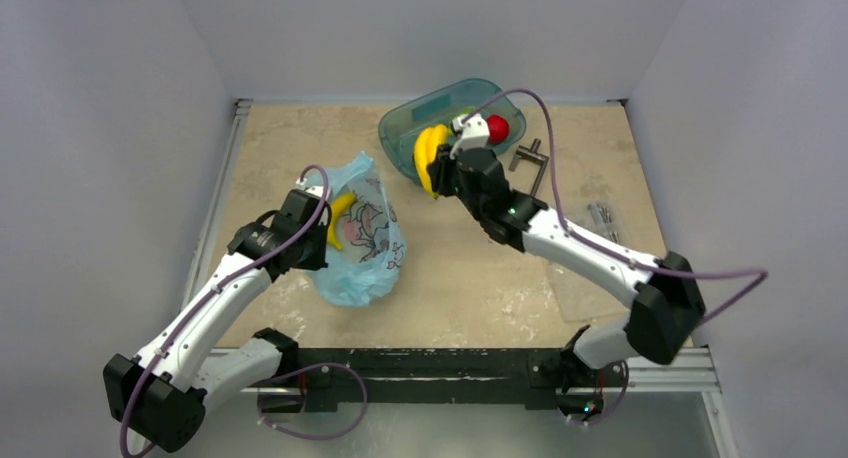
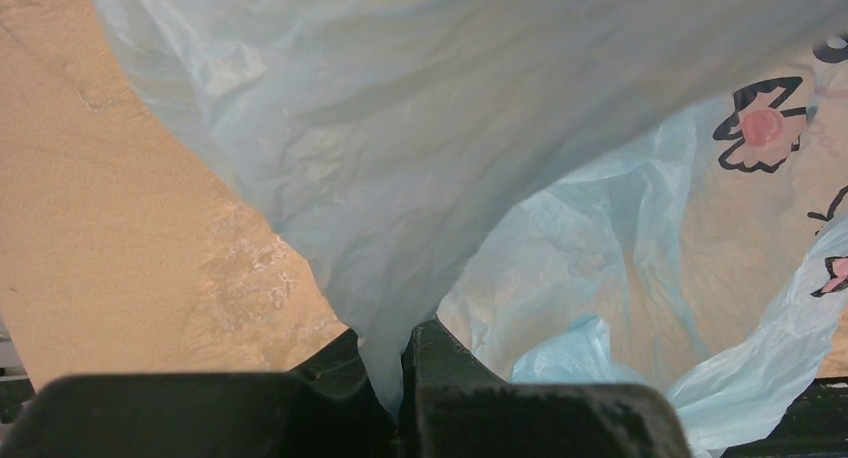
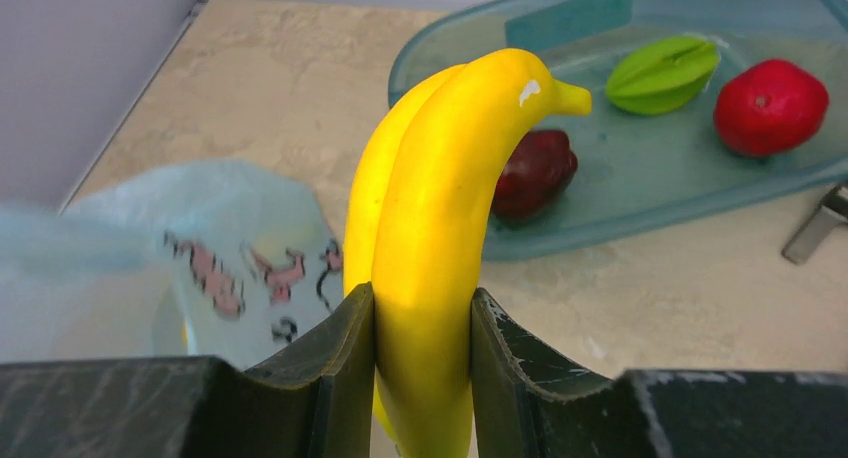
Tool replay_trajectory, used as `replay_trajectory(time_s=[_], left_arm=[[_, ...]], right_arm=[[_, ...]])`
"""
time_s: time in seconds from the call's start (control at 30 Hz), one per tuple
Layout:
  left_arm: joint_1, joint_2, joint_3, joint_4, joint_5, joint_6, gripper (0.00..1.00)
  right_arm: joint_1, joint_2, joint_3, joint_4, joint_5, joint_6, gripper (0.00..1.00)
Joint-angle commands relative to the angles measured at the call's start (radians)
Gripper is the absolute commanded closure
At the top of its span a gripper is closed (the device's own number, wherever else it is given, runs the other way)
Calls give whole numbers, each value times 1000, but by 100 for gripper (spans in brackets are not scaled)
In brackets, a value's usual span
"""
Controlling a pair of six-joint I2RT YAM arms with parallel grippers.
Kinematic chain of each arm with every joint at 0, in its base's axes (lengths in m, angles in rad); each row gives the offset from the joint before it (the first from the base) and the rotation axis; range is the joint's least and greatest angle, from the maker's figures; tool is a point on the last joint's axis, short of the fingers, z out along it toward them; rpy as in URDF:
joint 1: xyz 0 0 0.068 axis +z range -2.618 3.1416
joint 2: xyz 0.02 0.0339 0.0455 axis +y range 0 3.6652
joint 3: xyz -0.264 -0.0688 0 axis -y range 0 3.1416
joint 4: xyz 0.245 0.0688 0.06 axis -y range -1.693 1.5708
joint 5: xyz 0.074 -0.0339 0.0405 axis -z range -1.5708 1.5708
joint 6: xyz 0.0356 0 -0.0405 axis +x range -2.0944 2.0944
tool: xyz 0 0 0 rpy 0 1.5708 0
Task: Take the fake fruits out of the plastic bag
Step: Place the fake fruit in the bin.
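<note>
My right gripper [image 1: 441, 170] is shut on a curved yellow banana [image 3: 440, 228], holding it above the table just in front of the teal tray [image 3: 620, 208]. A small dark maroon fruit [image 3: 533, 173] lies in that tray. The light-blue plastic bag [image 1: 362, 240] with the cartoon print lies left of centre. My left gripper [image 2: 400, 363] is shut on a fold of the plastic bag [image 2: 400, 158] at its left edge, holding it up. A second yellow banana [image 1: 341, 214] shows inside the bag's mouth.
The tray also holds a green ridged fruit [image 3: 662, 75] and a bright red round fruit [image 3: 770, 106]. A metal T-shaped tool [image 1: 529, 162] lies right of the tray, and a clear packet of small parts [image 1: 601, 218] lies further right. Walls close in the table on three sides.
</note>
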Motion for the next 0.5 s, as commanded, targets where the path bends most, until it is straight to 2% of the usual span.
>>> replay_trajectory(time_s=[0.0,0.07,0.3,0.4,0.47], left_arm=[[7,-6,21,18,17,-3,100],[7,-6,20,17,19,-3,100],[6,-8,18,20,28,-2,100],[6,-2,18,23,33,1,100],[6,4,19,24,36,3,100]], right_arm=[[-26,249,334,-70,133,68,100],[-43,411,497,-153,161,96,100],[-114,812,963,-338,196,144,100],[-133,924,1099,-396,194,171,100],[-138,971,1137,-386,190,168,93]])
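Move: The right hand holds the bananas; the bin's middle lies about 22 cm ahead, 4 cm to its right and 20 cm below. In the bin, the dark red fruit lies 15 cm ahead and 1 cm left, the green fruit 24 cm ahead and 7 cm right; the plastic bag stands 14 cm left and 3 cm back, all roughly 20 cm lower. From the left hand the bin lies some 35 cm ahead, 23 cm right and 9 cm below. Right hand swings the still-pinched bananas about 20 cm forward over the bin's left end, veering left, then sinking. ##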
